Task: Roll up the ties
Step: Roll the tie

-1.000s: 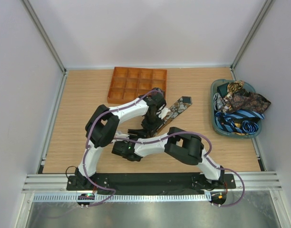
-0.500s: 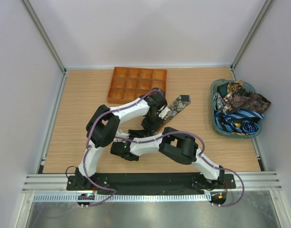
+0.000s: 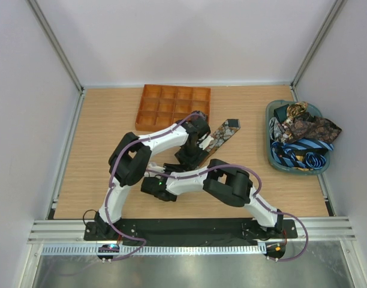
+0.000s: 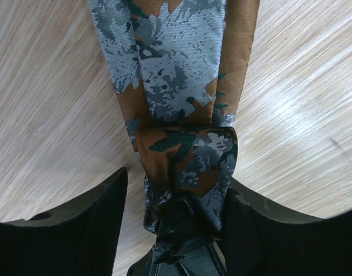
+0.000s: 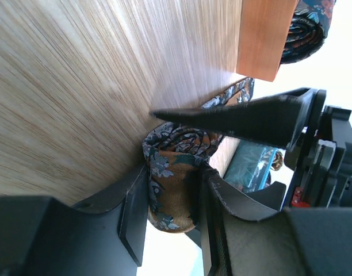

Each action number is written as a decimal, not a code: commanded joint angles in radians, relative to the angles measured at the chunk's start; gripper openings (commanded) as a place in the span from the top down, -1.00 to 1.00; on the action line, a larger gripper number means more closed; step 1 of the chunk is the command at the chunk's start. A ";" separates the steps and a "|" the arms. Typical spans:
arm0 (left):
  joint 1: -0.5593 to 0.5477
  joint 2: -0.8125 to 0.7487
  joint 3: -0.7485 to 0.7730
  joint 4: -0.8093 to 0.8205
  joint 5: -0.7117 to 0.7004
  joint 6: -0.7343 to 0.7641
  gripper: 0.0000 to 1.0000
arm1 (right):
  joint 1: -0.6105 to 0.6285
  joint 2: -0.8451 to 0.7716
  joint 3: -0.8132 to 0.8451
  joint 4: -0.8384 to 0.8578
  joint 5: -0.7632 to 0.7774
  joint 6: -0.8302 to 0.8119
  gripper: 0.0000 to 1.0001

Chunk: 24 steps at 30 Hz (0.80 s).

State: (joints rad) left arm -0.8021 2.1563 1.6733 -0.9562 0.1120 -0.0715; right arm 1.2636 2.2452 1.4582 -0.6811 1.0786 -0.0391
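A brown-and-grey paisley tie (image 3: 223, 134) lies slanted on the table, its near end rolled into a coil (image 5: 176, 195). My right gripper (image 5: 176, 172) is shut on that coil, one finger pressed on each side. My left gripper (image 4: 176, 185) stands open around the same rolled end (image 4: 184, 167). Its left finger (image 4: 98, 215) is clear of the cloth and its right finger (image 4: 251, 224) rests against it. Seen from above, both grippers meet at the tie's near end, the left (image 3: 190, 157) from the back and the right (image 3: 179, 168) from the front.
An orange gridded tray (image 3: 173, 107) sits behind the arms. At the right edge a teal basket (image 3: 271, 143) holds several loose ties (image 3: 303, 135), paisley and blue striped. White walls close in the table on three sides.
My left gripper's jaws have opened off the tie. My right gripper has closed on the rolled end, and its wrist has shifted slightly.
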 commanded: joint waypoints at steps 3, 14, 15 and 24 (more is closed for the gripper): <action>0.009 -0.058 0.048 -0.107 -0.032 0.024 -0.49 | -0.021 -0.002 -0.058 0.002 -0.203 0.042 0.57; 0.011 -0.208 0.125 0.094 -0.026 0.015 -0.65 | -0.009 -0.039 -0.088 0.057 -0.233 0.016 0.59; 0.012 -0.231 0.099 0.123 -0.035 0.007 -0.66 | -0.007 -0.047 -0.093 0.061 -0.244 0.016 0.60; 0.078 -0.617 -0.249 0.503 -0.217 -0.135 -0.79 | -0.029 -0.243 -0.191 0.181 -0.408 0.016 0.60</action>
State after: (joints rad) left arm -0.7486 1.6508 1.5036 -0.6224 0.0006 -0.1486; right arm 1.2411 2.0747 1.3056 -0.5842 0.8978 -0.0620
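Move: The left hand stands right at the tie roll, its fingers pointing down and already loosened on either side; the right hand has the same roll pinched at its own fingertips. From the left hand, the loose strip's far end lies about 19 cm ahead and 17 cm to the right, the tray's middle some 27 cm ahead and 7 cm left, and the finished roll in it about 22 cm ahead and 4 cm right. The right fingers keep their pinch on the tie roll just above the table, easing only some 1.5 cm back and to the right and tilting slightly. Around the same roll the left fingers spread wider and come free straight up, slowly at first, then fast and somewhat forward, to about 17 cm higher, swinging some 40 degrees so the fingertips point forward and right. ##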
